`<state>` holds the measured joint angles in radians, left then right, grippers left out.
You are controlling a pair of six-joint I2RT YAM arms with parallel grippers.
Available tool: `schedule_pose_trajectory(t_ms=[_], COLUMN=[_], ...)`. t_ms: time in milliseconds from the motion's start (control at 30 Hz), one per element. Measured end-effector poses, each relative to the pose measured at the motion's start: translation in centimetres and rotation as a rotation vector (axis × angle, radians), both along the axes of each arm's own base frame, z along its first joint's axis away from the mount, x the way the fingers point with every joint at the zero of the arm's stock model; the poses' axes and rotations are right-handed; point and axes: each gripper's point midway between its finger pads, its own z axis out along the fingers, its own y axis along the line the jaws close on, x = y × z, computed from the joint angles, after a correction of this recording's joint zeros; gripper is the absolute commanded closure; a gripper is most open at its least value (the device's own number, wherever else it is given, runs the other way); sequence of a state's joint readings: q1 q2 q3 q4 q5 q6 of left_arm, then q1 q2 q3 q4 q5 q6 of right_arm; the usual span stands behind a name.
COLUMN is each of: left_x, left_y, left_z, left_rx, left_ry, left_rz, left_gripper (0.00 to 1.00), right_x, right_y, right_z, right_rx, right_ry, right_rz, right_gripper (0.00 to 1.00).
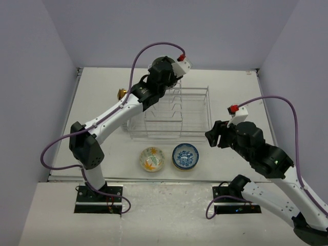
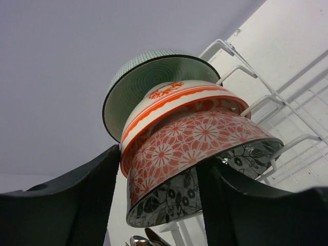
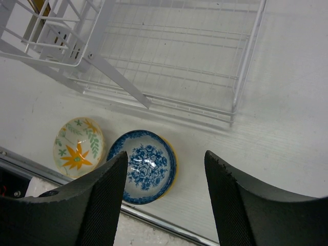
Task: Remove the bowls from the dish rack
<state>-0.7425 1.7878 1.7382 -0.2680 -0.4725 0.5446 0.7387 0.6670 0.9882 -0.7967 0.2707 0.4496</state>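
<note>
In the left wrist view three bowls stand on edge in the dish rack (image 2: 287,102): a pale green bowl (image 2: 154,77) at the back, an orange-striped white bowl (image 2: 169,100), and in front a red flowered bowl (image 2: 195,138) with a black-and-white inside. My left gripper (image 2: 159,156) straddles the red bowl's rim, one finger by its outer wall and one over its inside; whether they clamp it is unclear. My right gripper (image 3: 165,156) hangs open and empty to the right of the blue-and-white bowl (image 3: 146,166). That bowl (image 1: 185,156) and a yellow-flower bowl (image 1: 152,158) rest on the table in front of the dish rack (image 1: 195,110).
Gold utensils (image 1: 122,93) stand at the rack's left end, and their tips (image 2: 146,240) show below the red bowl. The right half of the rack basket (image 3: 179,56) holds nothing. The table's metal front edge (image 3: 154,220) runs just in front of the two bowls.
</note>
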Motion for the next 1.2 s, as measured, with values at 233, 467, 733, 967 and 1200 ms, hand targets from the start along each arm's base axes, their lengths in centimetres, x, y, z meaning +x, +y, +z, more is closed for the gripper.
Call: schedule_pose_trajectory(t_ms=[233, 467, 733, 967, 1200], left_x=[0.3, 0.7, 0.5, -0.3, -0.7], left_y=[0.5, 1.5, 2.1, 2.1, 2.1], left_z=[0.7, 1.1, 1.0, 1.2, 1.8], left_rx=[0.012, 0.057, 0.093, 0.133, 0.106], left_ry=[-0.030, -0.068, -0.087, -0.128, -0.157], left_rz=[0.026, 0.070, 0.099, 0.134, 0.149], left_gripper=[0.60, 0.81, 1.00, 1.00, 1.00], right_x=[0.0, 0.0, 0.1, 0.1, 0.3], right_y=[0.0, -0.1, 0.0, 0.0, 0.2], right_z=[0.0, -0.1, 0.0, 0.0, -0.2], right_rx=[-0.005, -0.012, -0.012, -0.012, -0.017], right_ry=[-0.003, -0.005, -0.008, -0.008, -0.003], right_rz=[0.002, 0.006, 0.007, 0.007, 0.008], right_gripper=[0.36, 0.35, 0.35, 0.35, 0.35])
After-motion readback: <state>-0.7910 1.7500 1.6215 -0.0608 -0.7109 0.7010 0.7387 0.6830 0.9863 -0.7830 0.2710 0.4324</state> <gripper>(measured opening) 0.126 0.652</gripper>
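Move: The left hand's half-open fingers straddle the left rim of the pink bowl, whose middle lies about 5 cm to the hand's right, 3 cm ahead and 2 cm lower. Behind it in the rack, the orange-striped bowl stands some 6 cm ahead and 5 cm right of the hand, the green bowl some 10 cm ahead and 5 cm right, both at about hand height. From the right hand the pink bowl is roughly 28 cm ahead, 15 cm left and slightly higher. The left fingers close, pinching the pink bowl's left rim, while the hand eases about 2 cm left and up. ##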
